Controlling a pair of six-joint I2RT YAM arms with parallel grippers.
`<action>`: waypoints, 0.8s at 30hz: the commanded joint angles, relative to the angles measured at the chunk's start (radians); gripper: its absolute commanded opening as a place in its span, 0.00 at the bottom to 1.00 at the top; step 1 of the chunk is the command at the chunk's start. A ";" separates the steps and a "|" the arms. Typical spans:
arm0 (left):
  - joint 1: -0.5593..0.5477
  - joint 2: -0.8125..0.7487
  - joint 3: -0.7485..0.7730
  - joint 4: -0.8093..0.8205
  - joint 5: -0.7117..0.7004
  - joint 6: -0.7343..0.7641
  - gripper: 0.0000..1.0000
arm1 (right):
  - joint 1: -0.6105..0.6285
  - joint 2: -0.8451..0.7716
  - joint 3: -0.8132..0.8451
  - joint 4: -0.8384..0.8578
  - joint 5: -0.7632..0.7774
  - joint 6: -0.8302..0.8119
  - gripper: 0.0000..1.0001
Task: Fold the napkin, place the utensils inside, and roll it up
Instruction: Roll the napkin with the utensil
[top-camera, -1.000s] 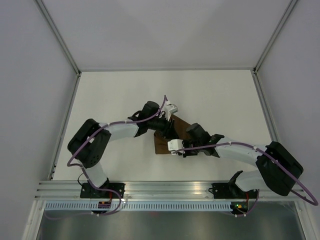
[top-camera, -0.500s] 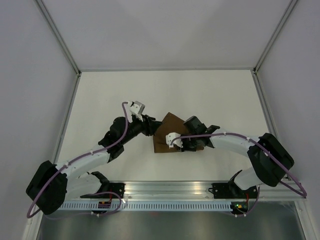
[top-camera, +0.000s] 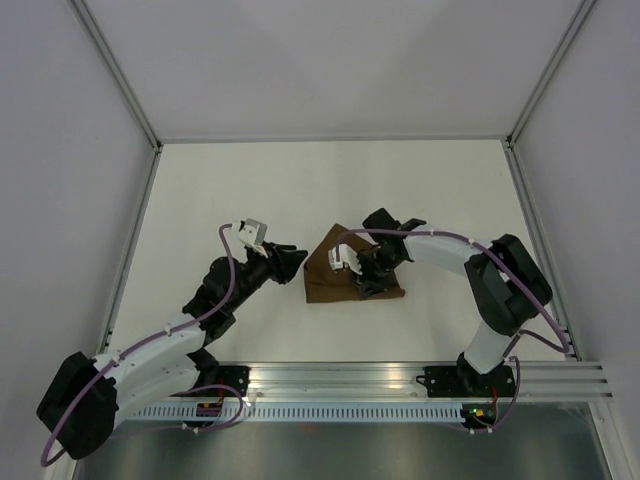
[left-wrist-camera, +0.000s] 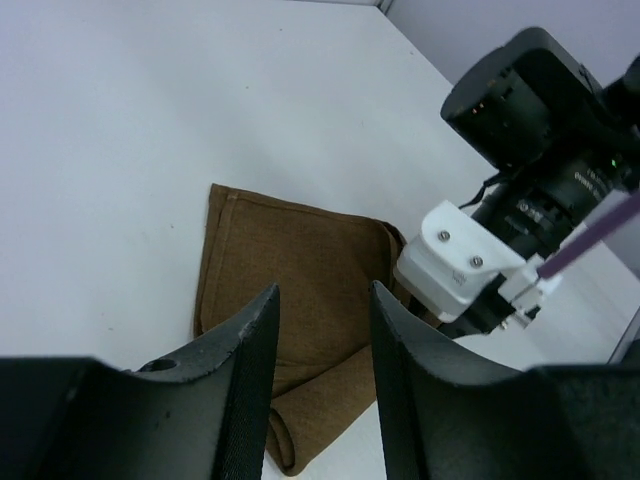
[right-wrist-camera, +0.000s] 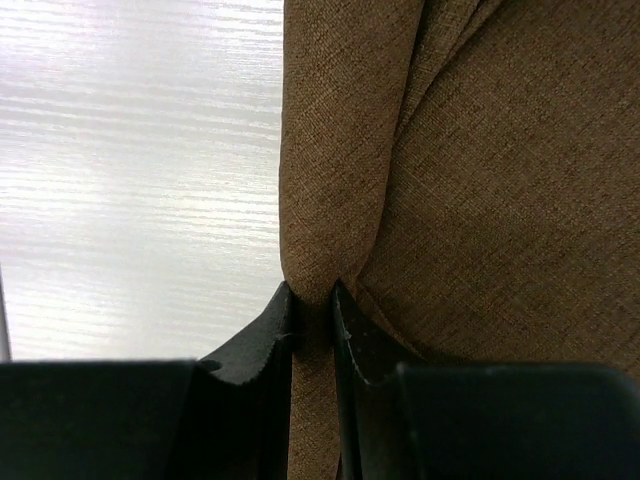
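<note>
The brown napkin (top-camera: 325, 285) lies folded mid-table, with a rolled fold along one edge (left-wrist-camera: 335, 395). My right gripper (top-camera: 370, 280) sits over the cloth's right part. In the right wrist view its jaws (right-wrist-camera: 312, 292) are shut on that thick fold of napkin (right-wrist-camera: 480, 180). My left gripper (top-camera: 298, 260) hovers just left of the cloth, apart from it. Its jaws (left-wrist-camera: 325, 290) stand open with nothing between them, the napkin (left-wrist-camera: 300, 260) showing below through the gap. The utensils are out of view.
The white table (top-camera: 220, 190) is bounded by metal rails at the left (top-camera: 135, 230) and right (top-camera: 530, 220) and by grey walls. The right wrist's white camera mount (left-wrist-camera: 460, 265) hangs close over the napkin's middle.
My left gripper has let go of the napkin and drawn back to the left, rising higher. My right gripper has barely moved, still pinching the fold.
</note>
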 joint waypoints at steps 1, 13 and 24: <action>-0.028 0.017 0.049 -0.026 0.021 0.096 0.47 | -0.053 0.161 0.041 -0.210 0.029 -0.099 0.03; -0.359 0.380 0.233 -0.189 -0.191 0.465 0.67 | -0.094 0.386 0.267 -0.368 0.026 -0.111 0.03; -0.435 0.712 0.439 -0.235 -0.232 0.638 0.77 | -0.110 0.474 0.352 -0.398 0.046 -0.085 0.03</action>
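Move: Some 13 cm to the right of the left hand, about 5 cm nearer the base and 17 cm below, lies the rolled edge's middle; its free left end is 2 cm right, 6 cm back and equally low. From the right hand, which grips that roll, the flat napkin's middle is about 6 cm ahead and 4 cm left, 1 cm below; the napkin's far corner is roughly 15 cm ahead and 8 cm left. Swinging down and to the right, about 13 cm and 12 cm, with some 4 cm back towards the base, the left hand comes to the rolled edge just left of the right fingers, its wrist rolling the fingers downward as they open wider. The right hand keeps its pinch on the roll and tips it forward about 25 degrees, edging ahead barely 1 cm. ##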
